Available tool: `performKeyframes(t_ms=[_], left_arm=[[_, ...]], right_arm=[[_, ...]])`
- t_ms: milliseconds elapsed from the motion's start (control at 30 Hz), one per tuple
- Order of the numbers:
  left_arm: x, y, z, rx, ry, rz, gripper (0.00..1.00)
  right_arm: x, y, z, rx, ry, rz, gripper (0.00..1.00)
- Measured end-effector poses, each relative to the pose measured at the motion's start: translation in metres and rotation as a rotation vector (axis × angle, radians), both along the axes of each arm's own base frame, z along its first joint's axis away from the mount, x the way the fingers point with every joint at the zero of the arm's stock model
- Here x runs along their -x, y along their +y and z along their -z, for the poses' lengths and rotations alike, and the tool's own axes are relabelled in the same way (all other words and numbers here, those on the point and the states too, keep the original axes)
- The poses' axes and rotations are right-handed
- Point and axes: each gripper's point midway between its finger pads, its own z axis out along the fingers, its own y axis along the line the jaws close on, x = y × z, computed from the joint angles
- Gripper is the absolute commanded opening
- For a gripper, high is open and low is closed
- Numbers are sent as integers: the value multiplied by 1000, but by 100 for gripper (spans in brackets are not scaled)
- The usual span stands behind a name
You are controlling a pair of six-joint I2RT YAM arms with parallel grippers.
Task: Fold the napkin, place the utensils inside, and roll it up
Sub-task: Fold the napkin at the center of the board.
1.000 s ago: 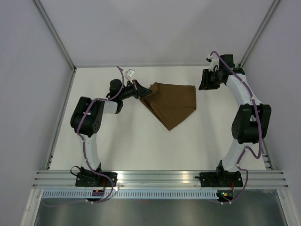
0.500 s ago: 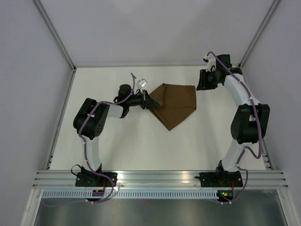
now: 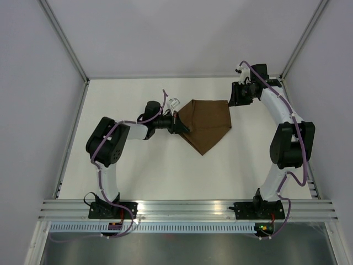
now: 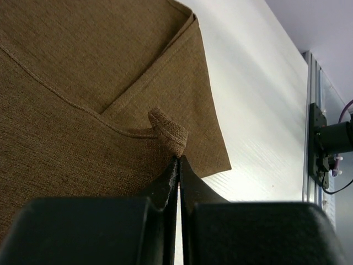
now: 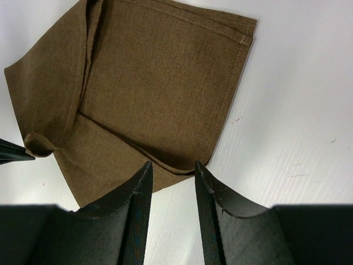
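Note:
The brown napkin (image 3: 207,124) lies partly folded on the white table, back of centre. My left gripper (image 3: 180,123) is at its left edge, shut on a small pinched corner of the cloth (image 4: 168,134), which it holds over the lower layer; the jaws (image 4: 177,161) meet with only fabric between them. My right gripper (image 3: 235,98) hovers open just off the napkin's far right corner. In the right wrist view its fingertips (image 5: 172,165) frame a rounded fold edge of the napkin (image 5: 160,83) without touching it. The utensils are out of view.
A metal rail (image 3: 187,208) runs along the near edge, where both arm bases are bolted. Grey walls and slanted frame posts (image 3: 66,44) close in the table (image 3: 165,165) at the back and sides. The left gripper's tip (image 5: 11,152) shows in the right wrist view.
My left gripper has travelled right and slightly toward me, carrying the napkin's corner over the cloth. The right gripper has shifted a little left, still open.

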Motion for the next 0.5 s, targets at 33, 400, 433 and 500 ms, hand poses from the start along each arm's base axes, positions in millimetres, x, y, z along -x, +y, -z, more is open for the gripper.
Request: performKeyframes(t_ms=[33, 400, 433, 500], left_arm=[[2, -1, 3, -12, 0, 2, 4], [16, -7, 20, -107, -22, 21, 34], [17, -7, 21, -111, -23, 22, 35], [18, -8, 19, -113, -33, 25, 35]], right_arm=[[0, 0, 0, 0, 1, -1, 42], [1, 7, 3, 13, 5, -14, 42], [1, 9, 3, 13, 5, -17, 42], [2, 11, 4, 14, 7, -23, 42]])
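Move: The left fingers still pinch the napkin's folded-over end. The spot for that end, by the napkin's near-left edge, is roughly 2 cm back, 1 cm right and 3 cm below the left hand. From that hand the napkin's near corner lies about 10 cm back and 6 cm right, the napkin's middle some 4 cm ahead and 7 cm right. From the right hand the same spot is roughly 19 cm left, 9 cm back and 10 cm down. Lower the left gripper about 2 cm while drawing it back about 2 cm towards the napkin's near corner, laying the pinched end onto the layer beneath, and dip the fingertips some 5 degrees. As it goes down, open the fingers to about a third and let go of the cloth. ##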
